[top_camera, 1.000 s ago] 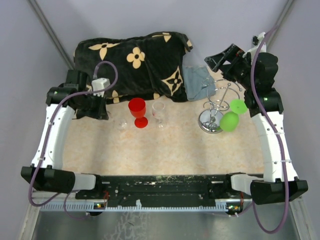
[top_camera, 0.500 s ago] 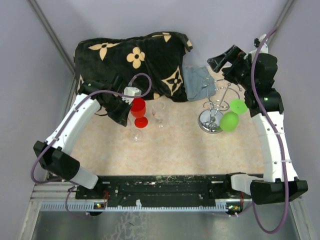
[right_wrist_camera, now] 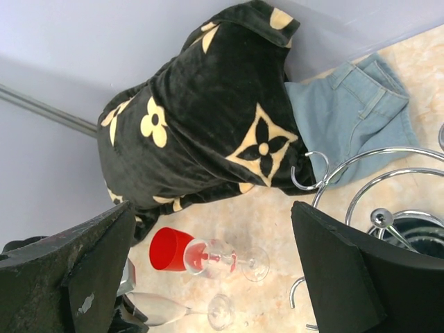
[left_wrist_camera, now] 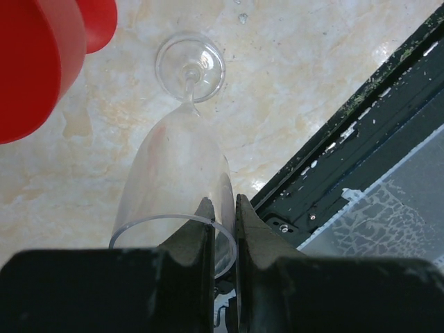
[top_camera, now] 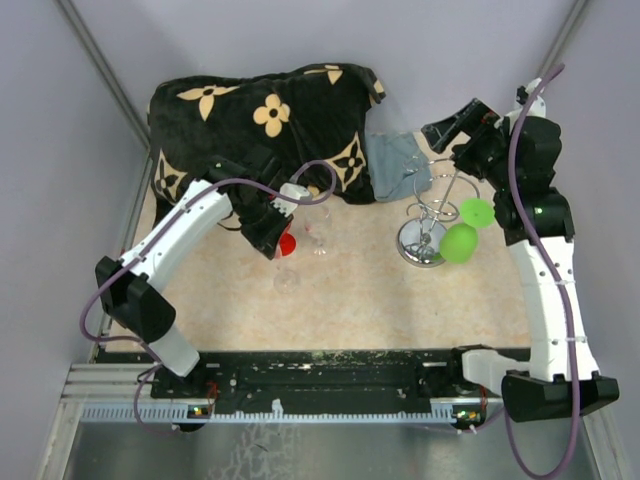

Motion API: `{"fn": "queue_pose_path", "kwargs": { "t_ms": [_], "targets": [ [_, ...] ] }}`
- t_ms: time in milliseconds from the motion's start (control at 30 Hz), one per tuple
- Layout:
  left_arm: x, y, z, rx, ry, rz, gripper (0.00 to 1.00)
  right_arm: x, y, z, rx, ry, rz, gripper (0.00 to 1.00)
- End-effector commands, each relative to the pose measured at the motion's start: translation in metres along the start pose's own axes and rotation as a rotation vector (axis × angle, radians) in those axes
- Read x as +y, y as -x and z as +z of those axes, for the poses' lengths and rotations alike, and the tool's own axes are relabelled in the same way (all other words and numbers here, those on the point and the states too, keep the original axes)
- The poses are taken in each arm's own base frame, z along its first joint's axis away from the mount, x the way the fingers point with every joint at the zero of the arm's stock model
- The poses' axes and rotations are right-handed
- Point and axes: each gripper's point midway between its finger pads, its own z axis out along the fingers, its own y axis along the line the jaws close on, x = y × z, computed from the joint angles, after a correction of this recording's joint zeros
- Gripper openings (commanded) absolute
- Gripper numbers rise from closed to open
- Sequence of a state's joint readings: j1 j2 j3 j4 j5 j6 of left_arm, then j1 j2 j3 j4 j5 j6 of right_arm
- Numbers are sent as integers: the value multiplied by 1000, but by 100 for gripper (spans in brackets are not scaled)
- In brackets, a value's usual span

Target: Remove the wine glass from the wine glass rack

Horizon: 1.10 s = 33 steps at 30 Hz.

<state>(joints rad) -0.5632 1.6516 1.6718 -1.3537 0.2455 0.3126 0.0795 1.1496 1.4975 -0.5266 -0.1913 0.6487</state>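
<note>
The wine glass rack [top_camera: 428, 226] is a shiny wire stand at the right of the table. A green wine glass [top_camera: 460, 242] hangs from one of its arms, foot [top_camera: 477, 211] uppermost. My right gripper [top_camera: 453, 126] hovers open behind the rack with nothing in it; in the right wrist view [right_wrist_camera: 215, 270] the rack's loops [right_wrist_camera: 378, 186], the blanket, the jeans and the glasses show. My left gripper [top_camera: 272, 232] is shut on the rim of a clear wine glass [left_wrist_camera: 173, 177], which it holds tilted just over the table, one finger inside the bowl and one outside [left_wrist_camera: 222, 202].
A red glass [top_camera: 283, 243] and another clear glass [top_camera: 318, 228] stand beside the left gripper. A black flowered blanket [top_camera: 260, 120] and folded jeans [top_camera: 398, 165] lie along the back. The black base rail [top_camera: 330, 375] runs along the near edge.
My left arm has swung right and nearer with the clear glass, from just left of the red glass to just in front of it. My right gripper has drifted slightly right.
</note>
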Motion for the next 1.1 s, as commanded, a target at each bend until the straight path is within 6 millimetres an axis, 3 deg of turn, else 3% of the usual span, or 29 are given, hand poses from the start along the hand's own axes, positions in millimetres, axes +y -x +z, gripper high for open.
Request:
{"fn": "queue_pose_path", "kwargs": {
  "t_ms": [0, 200, 333, 433, 700, 900, 1067],
  "targets": [
    [12, 6, -5, 6, 66, 16, 0, 1, 14, -16, -67, -1, -27, 94],
    [16, 11, -8, 5, 93, 27, 1, 0, 15, -17, -70, 1, -29, 94],
    [12, 16, -12, -11, 86, 38, 24, -1, 14, -14, -65, 3, -29, 94],
    [9, 18, -13, -19, 84, 44, 36, 0, 15, -12, -62, 12, -26, 94],
    [9, 22, -22, -49, 99, 52, 46, 2, 18, -8, -64, 21, -22, 94],
    [11, 54, -51, -202, 151, 40, 51, -15, 20, -11, -54, -72, -16, 95],
    [-1, 82, -77, -341, 119, 52, 56, -38, 30, -15, -53, -122, 51, 96]
  ]
}}
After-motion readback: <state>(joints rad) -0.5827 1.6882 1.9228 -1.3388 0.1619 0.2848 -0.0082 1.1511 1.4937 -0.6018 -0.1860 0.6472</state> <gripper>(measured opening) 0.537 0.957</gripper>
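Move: Barely 3 cm ahead of the left hand and 1 cm to its left is the spot for the clear wine glass it already holds by the rim, the table some 18 cm below. The red wine glass stands about 11 cm ahead, straight out; the other clear glass is roughly 10 cm ahead and 10 cm to the right. From the right hand, the held glass is about 38 cm left, 6 cm back and 33 cm lower. Easing the held glass about 2 cm forward towards the red one with a slight tilt that straightens it, the left hand pauses, opens to about half and lets go of the rim. It then rises some 5 cm, drifting forward and a little right, fingertips swinging forward. The right hand, empty and wide open, ends about 3 cm farther right and 2 cm lower. ##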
